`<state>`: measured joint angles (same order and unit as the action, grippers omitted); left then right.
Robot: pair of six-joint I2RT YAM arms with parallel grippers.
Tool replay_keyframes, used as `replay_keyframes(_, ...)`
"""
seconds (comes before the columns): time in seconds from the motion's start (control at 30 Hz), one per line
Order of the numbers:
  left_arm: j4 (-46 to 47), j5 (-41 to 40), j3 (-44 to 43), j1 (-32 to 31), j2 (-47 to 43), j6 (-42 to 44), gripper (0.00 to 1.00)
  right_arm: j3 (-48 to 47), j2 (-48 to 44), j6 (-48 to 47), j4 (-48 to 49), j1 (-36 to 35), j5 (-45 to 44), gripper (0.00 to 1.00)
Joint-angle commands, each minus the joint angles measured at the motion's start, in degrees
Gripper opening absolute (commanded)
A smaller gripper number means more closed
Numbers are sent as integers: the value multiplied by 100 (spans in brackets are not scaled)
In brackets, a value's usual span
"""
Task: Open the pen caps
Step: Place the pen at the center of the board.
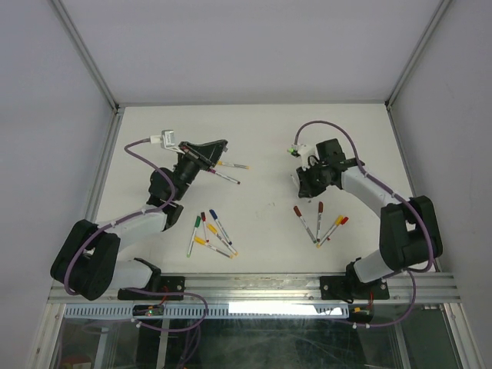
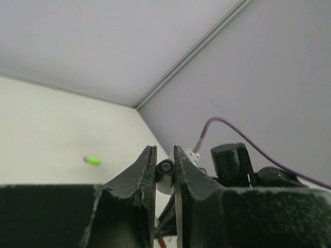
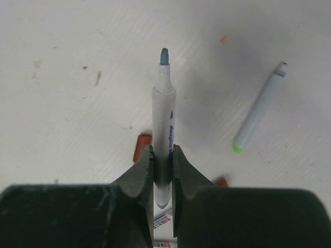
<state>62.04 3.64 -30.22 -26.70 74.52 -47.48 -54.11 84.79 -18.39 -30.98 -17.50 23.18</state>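
In the right wrist view my right gripper (image 3: 163,155) is shut on a white pen barrel (image 3: 164,116). Its blue-grey tip is bare and points away over the table. My left gripper (image 2: 165,155) is shut on a small light grey pen cap (image 2: 165,167), seen end-on between the jaws. From above, the left gripper (image 1: 221,146) hangs at the back left and the right gripper (image 1: 304,179) at the back right. A loose green cap (image 2: 93,160) lies on the table. Capped pens lie in two groups (image 1: 209,234) (image 1: 319,221).
An uncapped barrel with a green end (image 3: 257,112) lies right of the held pen, and a red cap (image 3: 140,147) shows under the right fingers. Two pens (image 1: 229,171) lie just right of the left gripper. White walls enclose the table, with a metal rail (image 1: 254,288) at the near edge.
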Motion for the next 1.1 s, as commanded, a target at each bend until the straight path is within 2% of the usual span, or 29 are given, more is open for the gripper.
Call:
replay_keyframes(0.0, -161, 314, 230, -47, -166, -262, 0, -138, 400, 497, 426, -50, -1230, 0)
replay_keyframes(0.17, -149, 341, 405, -63, -79, -411, 0, -192, 800, 784, 599, -128, -1663, 2)
replay_keyframes(0.33, -146, 368, 388, -137, 164, -673, 0, -202, 910, 829, 629, -150, -1759, 12)
replay_keyframes(0.53, -153, 359, 266, -290, 470, -732, 0, -244, 1039, 829, 604, -149, -1859, 20)
replay_keyframes(0.57, -157, 343, 238, -335, 524, -735, 0, -251, 1060, 829, 598, -149, -1854, 21)
replay_keyframes(0.6, -153, 329, 206, -373, 581, -728, 0, -256, 1076, 829, 594, -150, -1848, 27)
replay_keyframes(0.8, -286, 106, -93, -742, 1082, -622, 0, -293, 1079, 837, 552, -149, -1780, 35)
replay_keyframes(0.93, -858, -121, -535, -948, 1464, -557, 0, -315, 990, 809, 524, -153, -1592, 38)
replay_keyframes(1.07, -2095, -469, -1329, -1120, 1940, -518, 0, -337, 837, 730, 504, -147, -1464, 44)
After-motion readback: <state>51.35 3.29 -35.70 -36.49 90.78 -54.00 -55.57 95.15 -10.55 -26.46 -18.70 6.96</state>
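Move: Just ahead of the right hand is the free board spot for its uncapped pen, with the pen's middle due about 6 cm ahead, straight in line and 6 cm below. The green pen lies about 9 cm ahead and 2 cm right. The two brown markers lie 4 cm back, 1 and 5 cm right. For the left hand, holding the cap, the green cap lies some 14 cm ahead, 23 cm right and 28 cm below; the purple marker is 5 cm ahead, 1 cm left. Lowering the uncapped pen about 5 cm while easing right and forward, the right hand turns its fingers steeper and some 13 degrees clockwise to lay the pen beside the green pen, then stays low as its fingers open and let go. The left hand keeps its grip on the cap and sinks about 12 cm, swinging right towards the green cap and tipping down. ##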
